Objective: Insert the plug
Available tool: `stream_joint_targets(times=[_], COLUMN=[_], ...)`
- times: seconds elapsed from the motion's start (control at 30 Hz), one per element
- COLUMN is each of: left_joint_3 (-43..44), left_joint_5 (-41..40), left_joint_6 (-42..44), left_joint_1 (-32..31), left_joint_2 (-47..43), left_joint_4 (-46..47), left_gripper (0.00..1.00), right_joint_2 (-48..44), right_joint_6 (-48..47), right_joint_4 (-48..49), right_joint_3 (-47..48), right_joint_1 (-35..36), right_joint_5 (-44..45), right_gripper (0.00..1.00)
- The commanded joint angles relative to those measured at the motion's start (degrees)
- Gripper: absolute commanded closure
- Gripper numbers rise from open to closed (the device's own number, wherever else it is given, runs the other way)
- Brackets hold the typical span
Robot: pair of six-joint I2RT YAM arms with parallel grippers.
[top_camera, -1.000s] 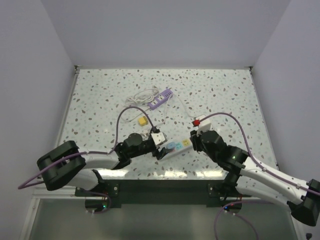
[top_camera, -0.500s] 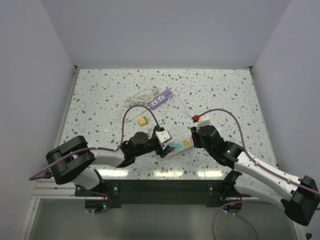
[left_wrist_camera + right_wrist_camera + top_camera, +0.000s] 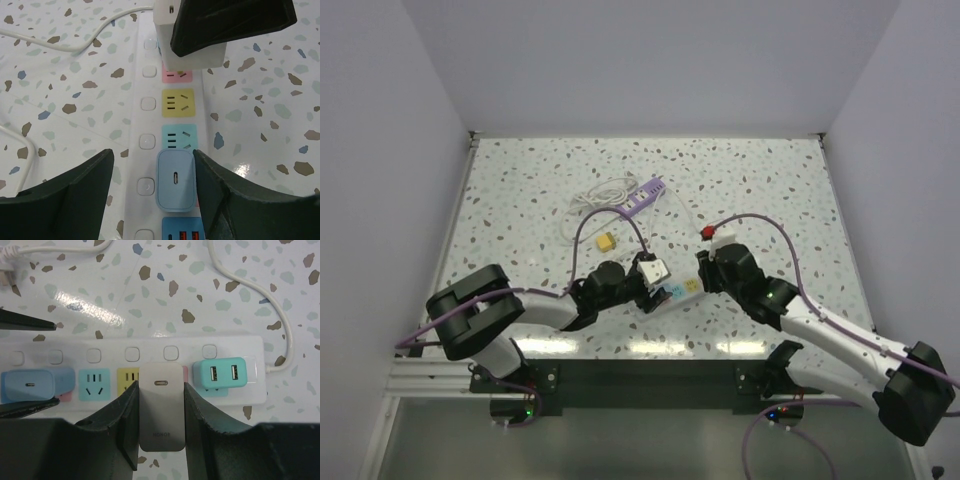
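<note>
A white power strip (image 3: 680, 291) lies between both arms, with coloured sockets (image 3: 177, 101). My right gripper (image 3: 160, 387) is shut on a grey-white plug (image 3: 161, 412) with a USB-C port. That plug stands at the pink socket (image 3: 177, 75), between the yellow socket (image 3: 126, 376) and a teal USB adapter (image 3: 219, 375). Its prongs are hidden. A light blue plug (image 3: 176, 180) sits in the strip between the fingers of my left gripper (image 3: 152, 154). The left jaws are open: the right finger (image 3: 220, 185) is against the blue plug, the left finger (image 3: 75, 185) well clear of it.
A purple power strip (image 3: 645, 196) with a coiled white cable (image 3: 600, 193) lies farther back. A small yellow block (image 3: 606, 242) rests on the speckled table, and a red piece (image 3: 711, 233) is on my right gripper. The strip's white cord (image 3: 250, 285) curves away behind it.
Both grippers have closed in on the strip. The left one slid right along it to the light blue plug and its jaws narrowed a little. The right one carried the white plug down.
</note>
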Motion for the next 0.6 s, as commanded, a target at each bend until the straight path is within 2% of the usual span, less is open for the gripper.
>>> stream_joint_targets(times=[0.0,0.27,0.47,0.5,0.57], left_joint_3=[2.15,1.19,1.19,1.10,0.66], left_joint_5=[-1.12,-0.69,-2.26,-2.96,-4.37], left_joint_6=[1.15,2.65,3.79,4.14,4.58], left_joint_1=[-0.44,-0.44,-0.44,-0.44,-0.35], left_joint_2=[0.64,1.25,2.48,2.57,2.49], left_joint_4=[-0.57,-2.51,-3.56,-3.74,-3.92], left_gripper=[0.31,0.32,0.62,0.70,0.76], right_joint_2=[0.86,-1.07,0.25,0.60,1.74], right_joint_6=[0.38,1.88,1.61,1.44,0.83], right_joint_4=[1.27,-1.37,-0.32,0.03,0.30], right_joint_3=[2.57,2.31,3.01,3.27,4.41], right_joint_1=[-0.29,-0.29,-0.29,-0.29,-0.29], right_joint_5=[-0.74,0.76,-0.73,-0.82,-1.26], right_gripper=[1.00,1.00,1.00,1.00,1.00])
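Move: The blue plug on the power strip sits just under my open left fingers, some 2 cm below the hand point and 1 cm back, nearly centred sideways. An empty teal socket lies beside it, about 4 cm to my left hand's right and 1 cm ahead; the white plug in my right fingers hangs roughly 10 cm right, 2 ahead and 3 up. From my right hand, the blue plug is about 10 cm left, 3 back and 6 below. I sink my left hand about 2 cm almost straight down over the blue plug, rolling the wrist some 5 degrees so its left side rises. Late in the descent I close the fingers from wide open to under half, pinching the plug by its two sides. My right hand keeps its grip on the white plug above the strip, easing about 1 cm down and slightly back. ##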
